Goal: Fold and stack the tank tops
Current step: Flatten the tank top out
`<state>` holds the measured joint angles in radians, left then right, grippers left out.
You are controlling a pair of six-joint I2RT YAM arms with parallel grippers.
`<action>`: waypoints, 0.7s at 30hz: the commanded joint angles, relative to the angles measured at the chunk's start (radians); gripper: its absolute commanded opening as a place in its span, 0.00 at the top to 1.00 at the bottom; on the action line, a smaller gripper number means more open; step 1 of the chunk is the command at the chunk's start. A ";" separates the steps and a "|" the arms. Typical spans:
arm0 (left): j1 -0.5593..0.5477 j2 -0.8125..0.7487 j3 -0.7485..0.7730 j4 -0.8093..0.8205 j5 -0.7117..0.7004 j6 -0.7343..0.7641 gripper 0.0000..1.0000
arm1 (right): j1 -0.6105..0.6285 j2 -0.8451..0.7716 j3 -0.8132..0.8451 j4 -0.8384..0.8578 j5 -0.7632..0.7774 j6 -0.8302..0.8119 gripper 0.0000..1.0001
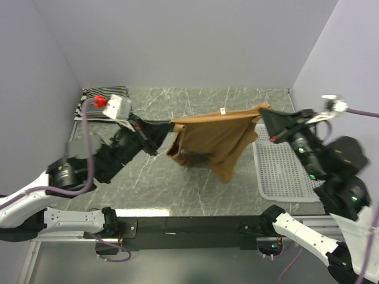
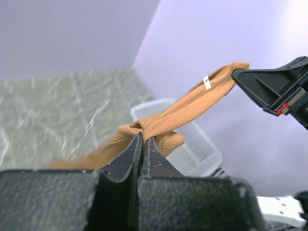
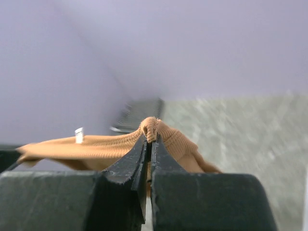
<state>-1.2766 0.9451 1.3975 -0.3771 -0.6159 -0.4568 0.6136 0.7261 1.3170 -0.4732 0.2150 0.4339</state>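
A tan-brown tank top (image 1: pixel 214 137) hangs in the air over the middle of the table, stretched by its upper edge between both grippers. My left gripper (image 1: pixel 170 126) is shut on the left end of that edge, the ribbed fabric (image 2: pixel 192 103) bunched at its tips (image 2: pixel 143 137). My right gripper (image 1: pixel 262 111) is shut on the right end, with the cloth (image 3: pixel 96 147) pinched at its tips (image 3: pixel 150 137). A small white label (image 1: pixel 223 110) shows on the taut edge. The rest of the top droops clear of the table. A black-and-white striped tank top (image 1: pixel 95 97) lies in the back left corner, partly hidden by the left wrist.
A white plastic lattice basket (image 1: pixel 283 171) sits at the right side of the marbled grey table (image 1: pixel 177 189), under the right arm. Lilac walls close in the back and both sides. A black rail with the arm bases runs along the near edge.
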 commanded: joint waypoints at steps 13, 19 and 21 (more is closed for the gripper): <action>0.026 -0.037 0.087 0.274 -0.096 0.349 0.99 | -0.005 0.229 0.242 0.045 -0.075 -0.135 1.00; 0.713 0.069 -0.132 0.335 0.544 0.002 0.99 | -0.044 0.483 0.081 0.221 -0.075 -0.132 1.00; 0.912 0.182 -0.230 0.476 0.654 -0.055 0.99 | -0.077 0.586 0.093 0.255 -0.112 -0.124 1.00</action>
<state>-0.5903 1.0023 1.2667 -0.0727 -0.2493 -0.3424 0.5903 1.1931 1.4212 -0.3229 0.0849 0.3317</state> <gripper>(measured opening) 0.022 0.028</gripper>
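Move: The brown tank top hangs between the raised hands, its middle some 8 cm to the left hand's right and 15 cm below. Bare mid-table, where it is being taken, lies about 16 cm ahead of the left hand and 45 cm below; from the right hand, 12 cm ahead and 15 cm left. The folded stack is about 35 cm ahead and 32 cm left of the left hand, and the basket 6 cm ahead and 22 cm right of the right hand. Both grippers keep their pinch on the two ends of the tank top's tag edge and swing it: first up 8 to 9 cm with a slight draw back, then a fast throw forward of about 16 cm over mid-table, sinking and drifting left. The right sinks more; the left wrist turns some 20 degrees counter-clockwise, and the right tips up, then down. ##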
